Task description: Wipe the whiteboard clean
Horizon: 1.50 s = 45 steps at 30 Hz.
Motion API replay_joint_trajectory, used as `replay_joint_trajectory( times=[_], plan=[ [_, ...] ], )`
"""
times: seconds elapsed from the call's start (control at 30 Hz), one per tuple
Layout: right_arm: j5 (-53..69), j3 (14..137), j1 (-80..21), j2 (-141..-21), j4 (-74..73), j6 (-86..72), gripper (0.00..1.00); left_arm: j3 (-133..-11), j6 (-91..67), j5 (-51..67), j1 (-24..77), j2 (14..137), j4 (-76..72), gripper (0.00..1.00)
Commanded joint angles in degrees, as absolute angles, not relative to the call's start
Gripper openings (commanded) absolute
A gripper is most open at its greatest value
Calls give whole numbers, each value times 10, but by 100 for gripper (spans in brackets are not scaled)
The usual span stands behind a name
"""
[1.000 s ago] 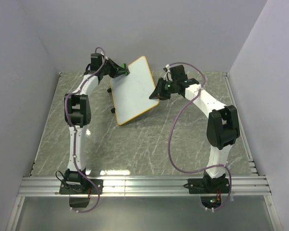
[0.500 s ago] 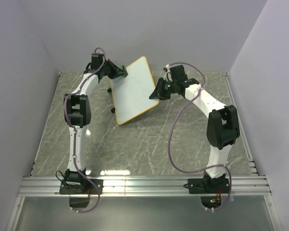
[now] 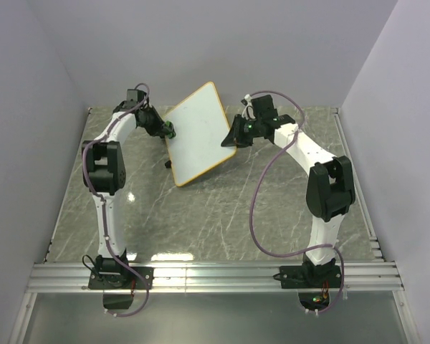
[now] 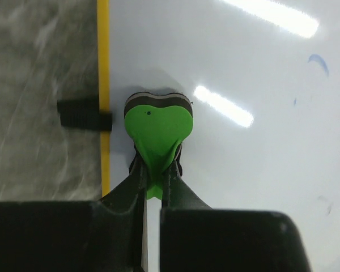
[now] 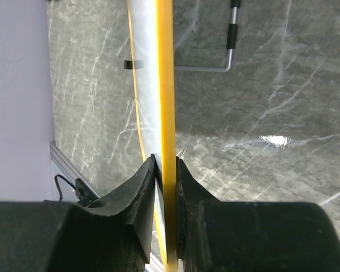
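Observation:
The whiteboard (image 3: 195, 135) is a white square with an orange rim, held tilted above the table in the top view. My right gripper (image 3: 233, 136) is shut on its right edge; the right wrist view shows the orange rim (image 5: 165, 85) clamped edge-on between the fingers. My left gripper (image 3: 169, 130) is shut on the green-and-black eraser (image 4: 157, 127), which presses on the board's face (image 4: 243, 68) near its left rim. Small blue marks (image 4: 318, 61) remain on the face.
The grey marbled table (image 3: 222, 208) lies below. A black foot (image 4: 82, 114) sticks out past the board's rim. A thin metal stand leg (image 5: 231, 39) shows behind the board. Walls close in at the back and sides.
My left gripper has moved with the eraser from the board's top left corner down along its left edge. The right gripper and the board have barely moved.

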<state>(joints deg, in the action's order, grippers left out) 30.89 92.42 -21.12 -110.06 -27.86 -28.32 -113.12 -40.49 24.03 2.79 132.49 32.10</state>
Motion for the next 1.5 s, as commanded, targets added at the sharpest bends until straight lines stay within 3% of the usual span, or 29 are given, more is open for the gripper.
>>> replay_joint_trajectory(
  times=[0.0,0.03,0.07,0.17,0.53,0.7,0.83,0.93,1.0,1.1,1.13,1.47],
  plan=[
    [218,929,-232,-1136,-388,-221,22,-1087,-387,234,11,1233,344,0],
    [216,932,-232,-1132,-388,-222,34,-1081,-387,234,7,1222,344,0],
    [209,939,-232,-1127,-388,-223,55,-1077,-386,229,2,1211,346,0],
    [201,949,-231,-1114,-381,-229,83,-1063,-381,215,-18,1179,357,0],
    [143,948,-228,-1020,-376,-229,89,-983,-360,64,-83,1062,428,1],
    [115,913,-216,-899,-389,-216,89,-819,-362,5,-90,1003,450,13],
    [101,816,-214,-788,-389,-217,90,-695,-378,2,-90,948,445,21],
    [104,741,-214,-694,-399,-224,91,-636,-384,2,-90,906,449,34],
    [105,709,-213,-624,-419,-229,91,-614,-379,2,-89,883,453,48],
    [105,652,-213,-532,-452,-236,93,-604,-372,2,-85,849,471,78],
    [110,643,-212,-511,-460,-238,95,-605,-372,2,-84,839,488,99],
    [186,562,-212,-293,-520,-303,96,-626,-410,-5,-57,616,607,99]
  ],
)
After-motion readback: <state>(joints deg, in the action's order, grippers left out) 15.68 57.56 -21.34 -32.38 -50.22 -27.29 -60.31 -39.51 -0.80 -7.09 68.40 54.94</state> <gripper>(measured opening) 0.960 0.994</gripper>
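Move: The left hand grips the green eraser at the whiteboard's left edge; the bare table spot it is taken to lies about 27 cm back, 14 cm left and 6 cm below. From this hand, the tilted whiteboard's middle is some 7 cm back, 10 cm right and 4 cm higher, and the lower black clip about 11 cm back, 1 cm right and 4 cm below. The right hand pinches the whiteboard's right corner, its middle about 7 cm ahead, 10 cm left and 4 cm below. The left hand lifts the eraser off the whiteboard, arcing left and up about 10 cm, then swings back and down to the table left of the board, wrist turning some 20 degrees counter-clockwise, opens wide and rises clear. Meanwhile the right hand opens, frees the board's corner with a small dip, then climbs and retreats about 25 cm back and 14 cm right. ##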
